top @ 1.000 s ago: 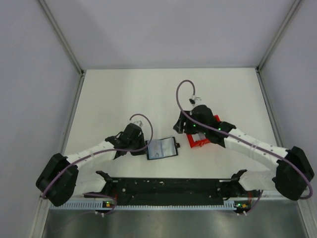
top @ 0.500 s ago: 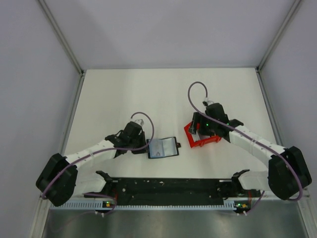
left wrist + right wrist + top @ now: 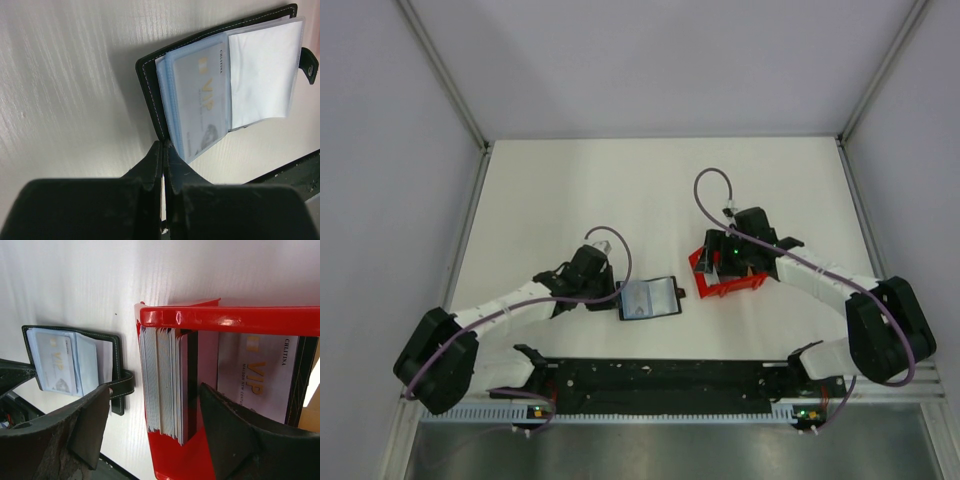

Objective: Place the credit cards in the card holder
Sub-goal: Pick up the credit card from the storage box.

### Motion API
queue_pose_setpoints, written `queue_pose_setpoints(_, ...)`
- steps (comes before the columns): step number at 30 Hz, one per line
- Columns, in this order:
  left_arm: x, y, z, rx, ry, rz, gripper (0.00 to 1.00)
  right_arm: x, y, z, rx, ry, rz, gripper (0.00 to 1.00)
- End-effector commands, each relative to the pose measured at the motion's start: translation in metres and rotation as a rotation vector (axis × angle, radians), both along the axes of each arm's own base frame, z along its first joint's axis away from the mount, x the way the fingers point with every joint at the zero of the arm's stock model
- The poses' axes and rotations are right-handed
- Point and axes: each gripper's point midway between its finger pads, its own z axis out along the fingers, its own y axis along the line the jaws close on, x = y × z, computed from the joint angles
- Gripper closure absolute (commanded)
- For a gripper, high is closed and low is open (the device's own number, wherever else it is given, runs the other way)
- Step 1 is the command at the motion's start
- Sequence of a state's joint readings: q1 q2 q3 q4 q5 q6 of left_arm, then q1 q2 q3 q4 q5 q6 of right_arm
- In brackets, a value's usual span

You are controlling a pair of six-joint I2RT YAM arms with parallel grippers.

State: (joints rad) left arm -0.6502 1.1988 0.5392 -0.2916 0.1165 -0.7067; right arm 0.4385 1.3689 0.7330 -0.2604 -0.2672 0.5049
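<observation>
The black card holder (image 3: 648,298) lies open on the table, its pale sleeves up with one pale card (image 3: 200,95) inside. My left gripper (image 3: 164,146) is shut, its tips touching the near edge of the holder's black cover (image 3: 148,85). A stack of credit cards (image 3: 165,385) stands on edge in the red tray (image 3: 225,320), and another pale card (image 3: 255,375) lies flat beside the stack. My right gripper (image 3: 152,390) is open, one finger either side of the stack, the right one touching it. From above, the right gripper (image 3: 720,262) hovers over the red tray (image 3: 738,284).
The holder's strap with its snap (image 3: 122,385) points toward the tray, a short gap between them. The black base rail (image 3: 660,375) runs along the near table edge. Grey walls close in the white table (image 3: 650,190) on three sides.
My right gripper has opened wider and settled over the card stack; the red tray has turned and shifted slightly. The left arm and the holder have stayed still.
</observation>
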Motion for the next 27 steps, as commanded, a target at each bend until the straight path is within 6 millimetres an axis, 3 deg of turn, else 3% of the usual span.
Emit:
queue_pose_setpoints(1, 0.0113, -0.0126, 0.0139, -0.04, -0.038, -0.015, 1.0, 0.0106, 0.0063, 0.0219, 0.062, -0.069, 0.022, 0.3)
queue_pose_setpoints(15, 0.0096, -0.0143, 0.0119, -0.049, -0.032, -0.019, 1.0, 0.009, 0.0088, 0.0293, 0.095, -0.079, 0.023, 0.49)
queue_pose_setpoints(22, 0.0094, -0.0146, 0.0105, -0.051, -0.028, -0.02, 1.0, 0.0097, 0.0064, 0.0259, 0.084, -0.072, 0.007, 0.62)
queue_pose_setpoints(27, 0.0096, -0.0149, 0.0092, -0.053, -0.027, -0.018, 1.0, 0.0094, 0.0062, 0.0242, 0.084, -0.068, 0.009, 0.8)
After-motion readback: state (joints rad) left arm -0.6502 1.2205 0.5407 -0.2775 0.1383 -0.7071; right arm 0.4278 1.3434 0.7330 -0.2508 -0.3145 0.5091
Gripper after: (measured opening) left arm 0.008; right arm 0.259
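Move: My right hand is open above the storage box, straddling its packed card stack; the black-striped card on the stack's right face lies about 1 cm to my right, level fore and aft, some 2 cm below. The loose VIP card is about 6 cm right and 1 cm ahead, 3 cm down; the card holder is roughly 13 cm left, 7 cm back, 5 cm below. From my left hand, the striped card is about 20 cm right, 6 cm ahead and 2 cm higher. I close my right fingers from wide open to about a quarter of their range around the striped card at the stack's right face, the right finger coming in leftward against it. Early on I rise about 1 cm with a slight drift left, then hold the hand there while the fingers go on narrowing. ##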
